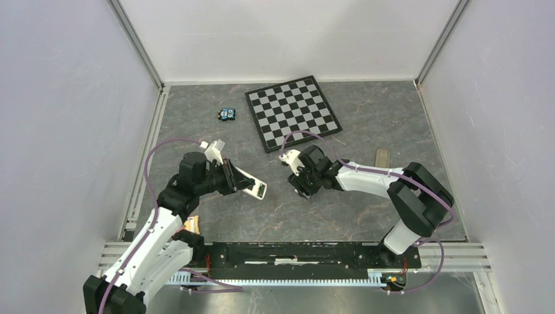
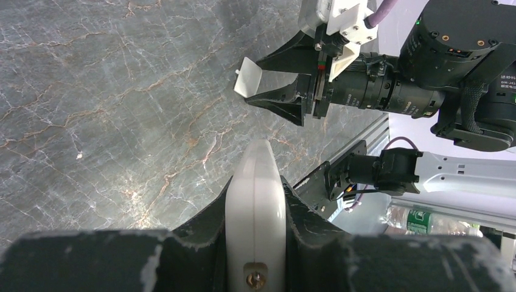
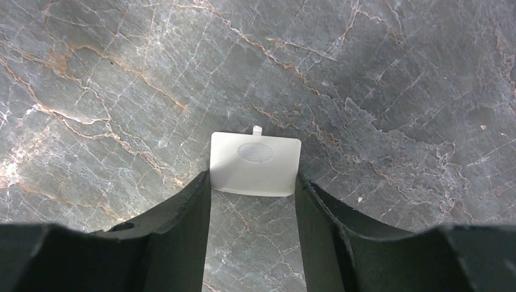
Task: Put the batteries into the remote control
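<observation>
The white remote control (image 1: 250,183) is held edge-on over the left middle of the table, and my left gripper (image 1: 234,178) is shut on it. In the left wrist view its rounded narrow edge (image 2: 255,207) fills the gap between the fingers (image 2: 201,231). My right gripper (image 1: 302,186) points down at the table centre. Its tips press both sides of a small white square cover (image 3: 255,163) with an oval mark and a small tab. The cover (image 2: 248,78) also shows at the right gripper's tips (image 2: 254,80) in the left wrist view. The batteries show in the remote's open compartment.
A checkerboard (image 1: 293,111) lies at the back centre, with a small blue-and-dark object (image 1: 227,114) to its left. A tan flat piece (image 1: 382,157) lies behind the right arm. White walls enclose the table, and a metal rail (image 1: 294,252) runs along the near edge.
</observation>
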`<state>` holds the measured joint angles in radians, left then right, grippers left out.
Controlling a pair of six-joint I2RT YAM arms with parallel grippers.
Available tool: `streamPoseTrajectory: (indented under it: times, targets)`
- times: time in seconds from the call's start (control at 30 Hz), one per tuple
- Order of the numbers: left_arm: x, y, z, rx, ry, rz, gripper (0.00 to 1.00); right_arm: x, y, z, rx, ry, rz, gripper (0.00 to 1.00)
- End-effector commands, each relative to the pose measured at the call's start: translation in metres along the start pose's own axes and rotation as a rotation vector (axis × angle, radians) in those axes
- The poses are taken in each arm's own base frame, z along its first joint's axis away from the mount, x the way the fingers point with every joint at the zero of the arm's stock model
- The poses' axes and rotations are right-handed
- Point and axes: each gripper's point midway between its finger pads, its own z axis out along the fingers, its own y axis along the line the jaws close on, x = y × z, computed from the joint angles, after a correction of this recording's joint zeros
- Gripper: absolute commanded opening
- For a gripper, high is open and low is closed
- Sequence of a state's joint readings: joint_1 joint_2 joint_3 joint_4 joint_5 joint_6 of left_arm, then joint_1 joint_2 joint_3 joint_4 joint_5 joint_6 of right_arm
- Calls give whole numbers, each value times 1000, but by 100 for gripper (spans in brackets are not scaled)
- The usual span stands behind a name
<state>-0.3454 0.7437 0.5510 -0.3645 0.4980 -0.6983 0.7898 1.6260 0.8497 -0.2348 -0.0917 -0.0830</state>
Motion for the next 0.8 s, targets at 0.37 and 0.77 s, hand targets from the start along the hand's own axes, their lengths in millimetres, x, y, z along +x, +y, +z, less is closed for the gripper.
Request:
streamPoseTrajectory:
  times: [0.37, 0.77]
  targets:
    - [3, 2, 25, 75, 7, -117, 2, -45, 25, -39, -107, -295, -39, 44]
    - [28, 22, 52, 74, 133, -214, 2, -67, 67, -62, -210, -430, -205, 42]
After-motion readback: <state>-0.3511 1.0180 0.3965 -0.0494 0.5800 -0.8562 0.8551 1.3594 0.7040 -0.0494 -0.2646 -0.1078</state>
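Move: The right hand, its fingers already shut on the battery cover at the table, has the remote's open battery bay about 11 cm to its left, 4 cm back and 13 cm up. The chessboard's middle is some 25 cm ahead of the right hand and 3 cm left; the beige remote lies 24 cm right and 11 cm ahead. From the left hand, which holds the remote, the cover is roughly 15 cm right, 4 cm ahead and 15 cm below. Right hand lifts its pinched cover some 6 cm, left and back, towards the remote the left hand lowers. ##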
